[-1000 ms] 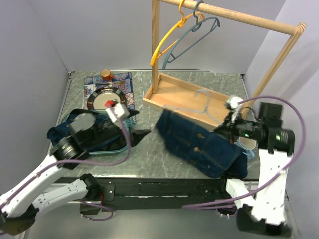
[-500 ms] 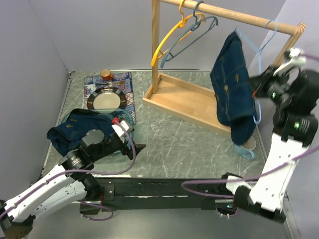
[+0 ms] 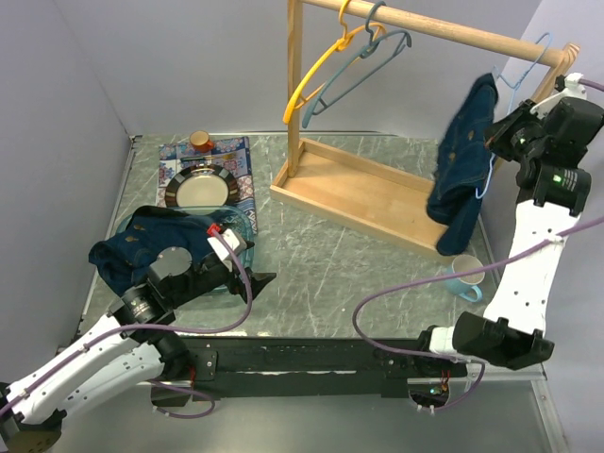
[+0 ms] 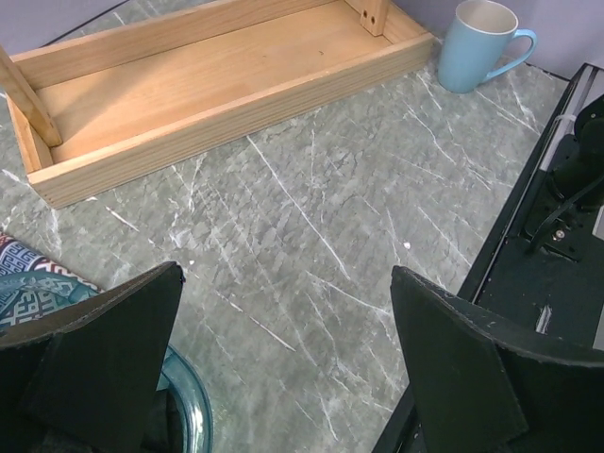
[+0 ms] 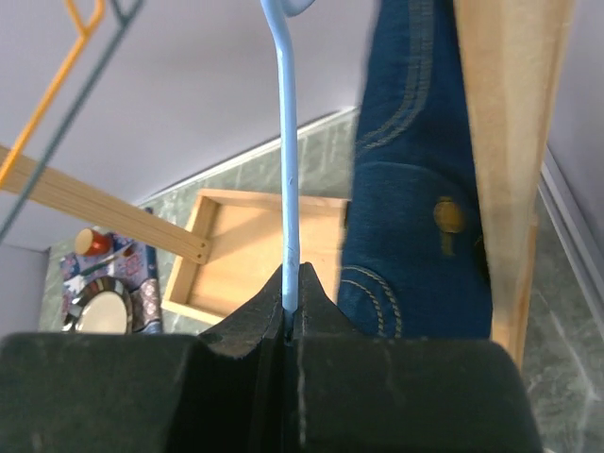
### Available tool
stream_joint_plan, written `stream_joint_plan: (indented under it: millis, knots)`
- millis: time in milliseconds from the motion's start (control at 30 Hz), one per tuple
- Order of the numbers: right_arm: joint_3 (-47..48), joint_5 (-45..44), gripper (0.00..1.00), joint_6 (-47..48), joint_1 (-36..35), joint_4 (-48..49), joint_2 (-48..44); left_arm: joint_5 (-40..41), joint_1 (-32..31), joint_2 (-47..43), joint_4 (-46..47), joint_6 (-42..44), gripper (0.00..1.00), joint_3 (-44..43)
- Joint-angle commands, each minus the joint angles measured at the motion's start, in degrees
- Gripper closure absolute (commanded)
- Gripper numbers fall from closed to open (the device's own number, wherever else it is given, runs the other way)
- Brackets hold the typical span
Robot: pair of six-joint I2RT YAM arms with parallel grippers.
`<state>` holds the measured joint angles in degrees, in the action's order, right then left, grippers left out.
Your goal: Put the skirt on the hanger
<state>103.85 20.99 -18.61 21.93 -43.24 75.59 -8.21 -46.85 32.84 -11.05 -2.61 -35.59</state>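
Note:
The dark denim skirt (image 3: 462, 165) hangs from a light blue hanger (image 3: 531, 58), high up by the right end of the wooden rail (image 3: 453, 33). My right gripper (image 3: 494, 142) is shut on the hanger's thin stem. In the right wrist view the stem (image 5: 286, 142) rises out of the shut gripper (image 5: 291, 283), with the skirt (image 5: 415, 217) just to its right against the rack's post (image 5: 510, 142). The hook's top is cut off there, so I cannot tell whether it rests on the rail. My left gripper (image 3: 255, 281) (image 4: 285, 274) hovers open over the table, holding nothing.
The rack's wooden base tray (image 3: 359, 189) lies mid-table. An orange hanger (image 3: 316, 75) and a grey-blue hanger (image 3: 363, 71) hang at the rail's left end. A blue mug (image 3: 464, 276) (image 4: 477, 42) stands below the skirt. A plate (image 3: 200, 189) and a teal bowl with denim cloth (image 3: 142, 245) sit left.
My right arm has lifted the skirt on its hanger off the table and carried it up to the rail's right end. The left arm has moved down.

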Motion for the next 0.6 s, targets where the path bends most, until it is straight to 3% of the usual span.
stream_joint_plan:
  millis: [0, 33, 133, 167, 267, 367, 500, 533, 567]
  knots:
    - [0.04, 1.14, 1.00, 3.21, 0.30, 7.91, -1.93, 0.12, 0.09, -0.58, 1.29, -0.64, 0.03, -1.14]
    - [-0.92, 1.33, 0.96, 3.58, 0.30, 8.26, -3.25, 0.64, 0.09, -0.58, 1.38, -0.99, 0.03, -1.14]
    - [-2.95, 1.07, 0.55, 6.83, 0.39, 7.21, -5.62, 0.82, 0.62, -0.41, 1.47, -2.39, 0.03, -1.23]
    - [-2.26, 1.15, 0.30, 9.44, 0.30, 6.69, -6.33, 1.26, 0.97, -0.32, 1.64, -2.92, 0.03, -1.32]
    - [0.20, 0.37, 0.00, 14.98, 0.39, 4.40, -11.06, 3.62, 2.11, 0.64, 1.64, -5.47, 0.03, -1.67]
    - [-1.36, 3.78, 0.00, 22.96, 0.30, 4.92, -18.27, 7.22, 2.82, 1.96, 1.64, -8.54, 0.03, -2.46]
    - [-6.37, 21.94, 0.00, 34.24, 0.30, -0.07, -25.22, 16.45, 2.91, 3.37, -1.76, -17.23, 0.03, -4.65]
    - [-10.65, 32.86, 0.00, 36.00, 0.30, -0.87, -27.93, 18.21, 2.91, 3.54, -3.18, -21.60, 0.03, -6.23]
    - [-13.04, 37.23, 0.00, 38.36, 0.13, -1.57, -29.00, 19.62, 2.91, 3.81, -4.93, -23.47, 0.03, -7.11]
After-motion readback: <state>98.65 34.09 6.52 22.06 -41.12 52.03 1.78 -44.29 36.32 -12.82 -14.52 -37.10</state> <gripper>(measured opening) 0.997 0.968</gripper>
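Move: The right hand still pinches the light-blue hanger by its near arm, its hook at the rack's rod. That spot on the rod lies about 10 cm ahead, 5 cm right and 13 cm above; the skirt's middle is some 10 cm ahead, 4 cm right and 10 cm below, and the dark blue hanger roughly 24 cm ahead, 38 cm left and 5 cm higher. From the left hand, the rod spot is some 30 cm ahead, 45 cm right and 30 cm up. The right hand eases down about 1 cm at the rod's right end, then opens from shut to fully wide and lets go of the light-blue hanger, drawing quickly back towards the base by some 13 cm while rising about 8 cm and sliding left about 7 cm, the wrist rolling its left side down and the fingertips tilting up. The empty, open left hand starts moving late, forward about 3 cm and slightly left, tipping down and turning a little counter-clockwise. ##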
